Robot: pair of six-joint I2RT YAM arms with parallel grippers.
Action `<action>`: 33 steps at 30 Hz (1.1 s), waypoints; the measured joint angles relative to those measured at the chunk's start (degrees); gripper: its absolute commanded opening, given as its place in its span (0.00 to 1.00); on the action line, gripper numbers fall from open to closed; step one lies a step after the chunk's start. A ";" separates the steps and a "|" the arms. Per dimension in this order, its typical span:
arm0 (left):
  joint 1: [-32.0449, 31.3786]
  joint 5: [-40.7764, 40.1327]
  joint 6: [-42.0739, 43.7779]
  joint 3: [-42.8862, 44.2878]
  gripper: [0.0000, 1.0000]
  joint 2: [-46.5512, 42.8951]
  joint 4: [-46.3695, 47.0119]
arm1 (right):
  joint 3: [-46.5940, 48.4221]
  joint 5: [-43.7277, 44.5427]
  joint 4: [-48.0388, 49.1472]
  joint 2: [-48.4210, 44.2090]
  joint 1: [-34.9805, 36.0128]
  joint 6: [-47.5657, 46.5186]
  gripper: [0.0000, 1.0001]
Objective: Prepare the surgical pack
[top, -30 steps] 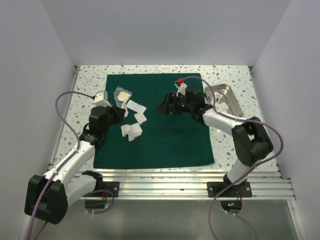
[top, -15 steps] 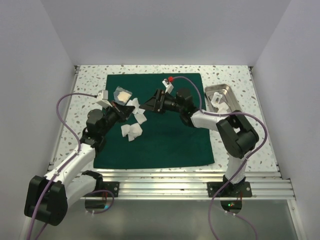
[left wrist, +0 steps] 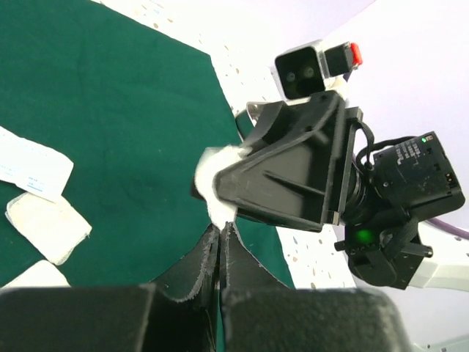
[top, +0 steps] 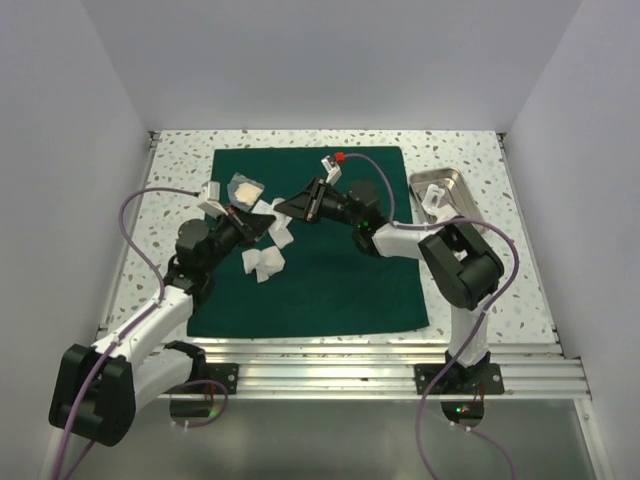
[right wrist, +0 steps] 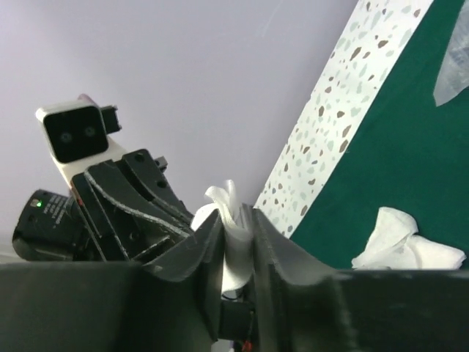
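Observation:
The dark green drape (top: 340, 280) lies flat and spread out on the table, and also shows in the left wrist view (left wrist: 110, 110) and the right wrist view (right wrist: 396, 176). My right gripper (top: 283, 208) is shut on a white gauze packet (right wrist: 223, 196) and holds it in the air over the drape's left half. My left gripper (top: 262, 226) meets it tip to tip. In the left wrist view its jaws (left wrist: 220, 229) are shut, with the lower corner of that packet (left wrist: 214, 183) pinched at the very tips.
Several loose white gauze packets (top: 263, 262) lie on the drape's left part, one a tan-faced packet (top: 245, 190). A shiny steel tray (top: 440, 173) stands right of the drape with a white packet inside. Grey walls close in the table.
My right gripper has swung left from beside the tray, carrying the gauze packet across the drape. My left gripper has risen and turned right, meeting it.

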 measured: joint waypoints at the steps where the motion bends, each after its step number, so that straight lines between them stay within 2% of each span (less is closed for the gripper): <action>1: 0.00 -0.09 0.02 -0.04 0.04 -0.20 -0.04 | -0.22 0.76 0.37 -0.02 0.00 0.02 0.10; 3: 0.00 -0.22 0.59 -0.17 0.23 -0.70 -0.13 | -0.79 1.40 0.59 -0.02 0.00 0.04 0.01; 4: 0.00 -0.31 0.72 -0.22 0.37 -0.94 -0.28 | -1.05 1.79 0.61 -0.02 -0.02 0.13 0.00; 5: 0.00 -0.50 0.87 -0.28 0.59 -1.16 -0.52 | -1.33 2.19 0.68 -0.07 -0.04 0.22 0.00; 8: -0.02 -2.14 1.84 -0.28 0.84 -2.14 -3.04 | -3.21 3.30 0.55 -1.01 -0.68 -0.02 0.00; 10: -0.02 -4.66 2.71 -0.28 0.93 -3.13 -5.70 | -5.64 3.87 -0.70 -3.21 -2.34 -0.76 0.00; 12: -0.04 -8.55 4.17 -0.17 0.94 -4.13 -9.64 | -7.80 4.35 -4.28 -6.71 -5.64 -2.89 0.00; 15: -0.04 -13.73 6.54 1.18 0.94 -2.69 -15.45 | -9.81 7.34 -15.02 -14.97 -13.68 -8.90 0.00; 19: -0.04 -17.59 8.76 2.05 0.94 2.58 -19.58 | -9.44 16.50 -32.39 -27.06 -26.08 -19.19 0.00; 21: -0.04 -18.49 9.64 2.05 0.94 5.27 -20.98 | -7.80 21.24 -39.56 -30.23 -30.58 -23.58 0.00; 25: -0.66 -20.59 11.17 2.29 0.93 10.80 -23.12 | -4.20 28.13 -50.23 -29.44 -35.26 -30.05 0.00; 32: -3.43 -24.81 13.53 3.54 0.93 13.99 -26.18 | -3.72 34.32 -61.59 -20.59 -40.15 -35.30 0.00; 33: -3.76 -25.24 13.73 3.61 0.92 13.99 -26.32 | -3.72 35.43 -62.97 -19.85 -40.59 -35.71 0.08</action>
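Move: The pair of overlapping gauze pads my left hand goes for next lies about 5 cm left of it, 4 ahead and some 20 below; from them, the single pad is about 9 cm farther out and 5 to the right, and the paper packet about 15 farther out and 3 right. From my right hand, the steel tray's middle is roughly 43 cm right, 18 ahead and 20 below, with the white package in it about 4 cm farther out. My right fingers finish pinching the gauze that my left still holds; then my left opens wide, lets go, backs off about 6 cm left and drops some 16 cm onto the gauze pair, tipping steeply down. My right, fingers shut, sweeps over 40 cm right and forward to the tray, swinging clockwise, rising slightly, then sinking and pointing down into it. ##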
